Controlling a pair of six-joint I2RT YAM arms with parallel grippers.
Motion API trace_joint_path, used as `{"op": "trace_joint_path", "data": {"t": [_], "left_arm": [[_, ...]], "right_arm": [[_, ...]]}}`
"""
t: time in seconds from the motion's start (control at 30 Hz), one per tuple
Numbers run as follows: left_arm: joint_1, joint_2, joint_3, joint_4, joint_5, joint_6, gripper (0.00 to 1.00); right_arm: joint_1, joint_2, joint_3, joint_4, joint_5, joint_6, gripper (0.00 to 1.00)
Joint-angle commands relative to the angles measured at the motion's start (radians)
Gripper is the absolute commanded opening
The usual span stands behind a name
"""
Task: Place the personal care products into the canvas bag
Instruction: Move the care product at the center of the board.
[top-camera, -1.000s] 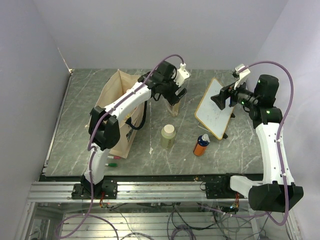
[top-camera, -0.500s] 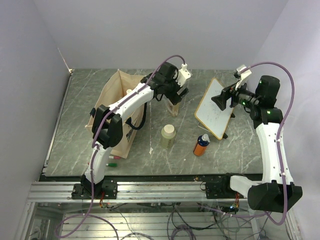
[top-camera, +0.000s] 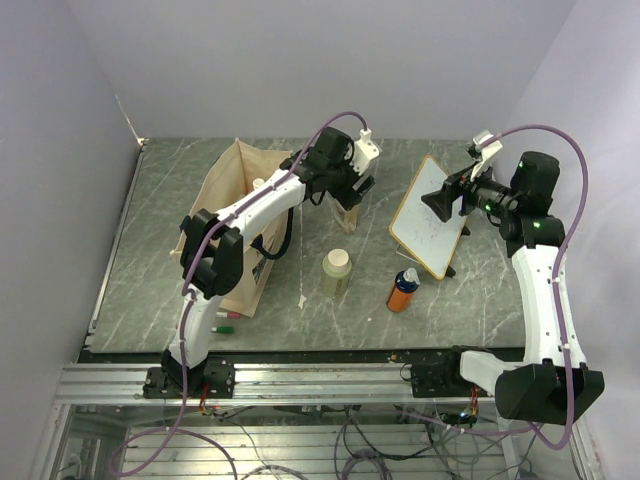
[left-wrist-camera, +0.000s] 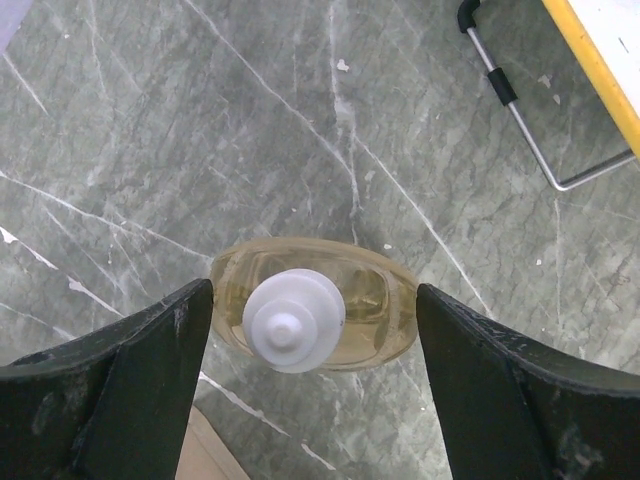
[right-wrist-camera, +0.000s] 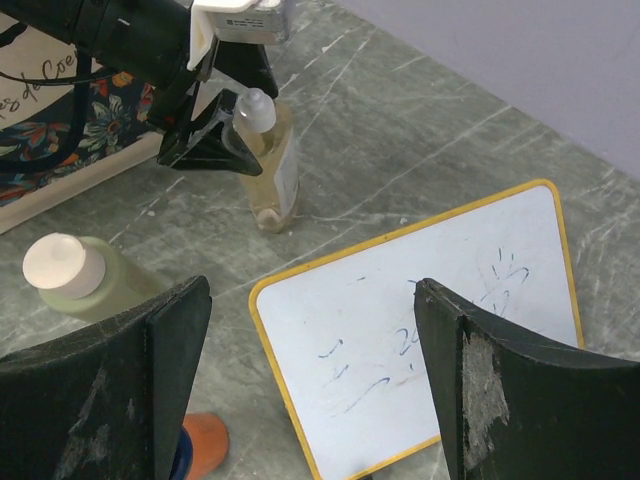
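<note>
The amber bottle with a white cap (left-wrist-camera: 313, 318) stands upright on the table just right of the canvas bag (top-camera: 213, 198). My left gripper (left-wrist-camera: 313, 345) is open, with one jaw on each side of the bottle's top; it also shows in the top view (top-camera: 348, 196). The pale green bottle (top-camera: 336, 272) and the orange bottle (top-camera: 403, 290) stand in the middle of the table. My right gripper (top-camera: 440, 202) is open and empty, held above the whiteboard (right-wrist-camera: 430, 330). The right wrist view shows the amber bottle (right-wrist-camera: 270, 170) and the green bottle (right-wrist-camera: 80, 280). The pink and clear bottles are out of view.
The whiteboard (top-camera: 432, 215) stands tilted on its wire stand at the right. A red pen (top-camera: 225, 317) and a green pen (top-camera: 222, 328) lie by the bag's near corner. A small white cap (top-camera: 258, 183) shows in the bag's mouth.
My left arm's elbow and wrist have shifted slightly while the gripper stays over the amber bottle. The right arm and the bottles have barely moved.
</note>
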Motion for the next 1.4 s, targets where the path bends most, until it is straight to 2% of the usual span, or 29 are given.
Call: {"op": "trace_joint_path", "data": {"t": [0.0, 0.23, 0.47, 1.2, 1.37], "left_arm": [[-0.001, -0.063, -0.027, 0.018, 0.017, -0.013, 0.88], [-0.002, -0.028, 0.031, -0.077, -0.037, -0.028, 0.76], [-0.002, -0.046, 0.016, -0.046, -0.035, -0.036, 0.81], [-0.002, -0.034, 0.062, -0.038, -0.033, -0.017, 0.48], [-0.003, -0.045, 0.057, -0.048, -0.035, 0.001, 0.34]], "right_arm": [[-0.010, 0.006, -0.004, 0.018, -0.026, 0.010, 0.83], [-0.015, 0.019, -0.006, 0.024, -0.043, 0.017, 0.83], [-0.018, 0.022, -0.004, 0.023, -0.060, 0.020, 0.83], [-0.031, 0.000, -0.018, 0.029, -0.088, 0.030, 0.84], [-0.036, -0.004, -0.020, 0.033, -0.089, 0.031, 0.84]]}}
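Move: The clear bottle of amber liquid stands upright with its white cap just between the left fingers; its middle is some 7 cm below that hand and about 1 cm to its left. The olive bottle is about 17 cm back and 3 cm left of the left hand, the whiteboard some 20 cm to its right and 2 cm back, the canvas bag roughly 25 cm left and 4 cm back. From the right hand the clear bottle lies about 11 cm ahead, 20 cm left and well below. Ease the left gripper up about 2 cm, with barely half a centimetre to its left, so the white cap comes midway between the fingertips. As it rises, close the wide-open fingers to a little under half and pinch the cap from both sides. Hold the wrist's slant as it is, pointing forward, right and down. ##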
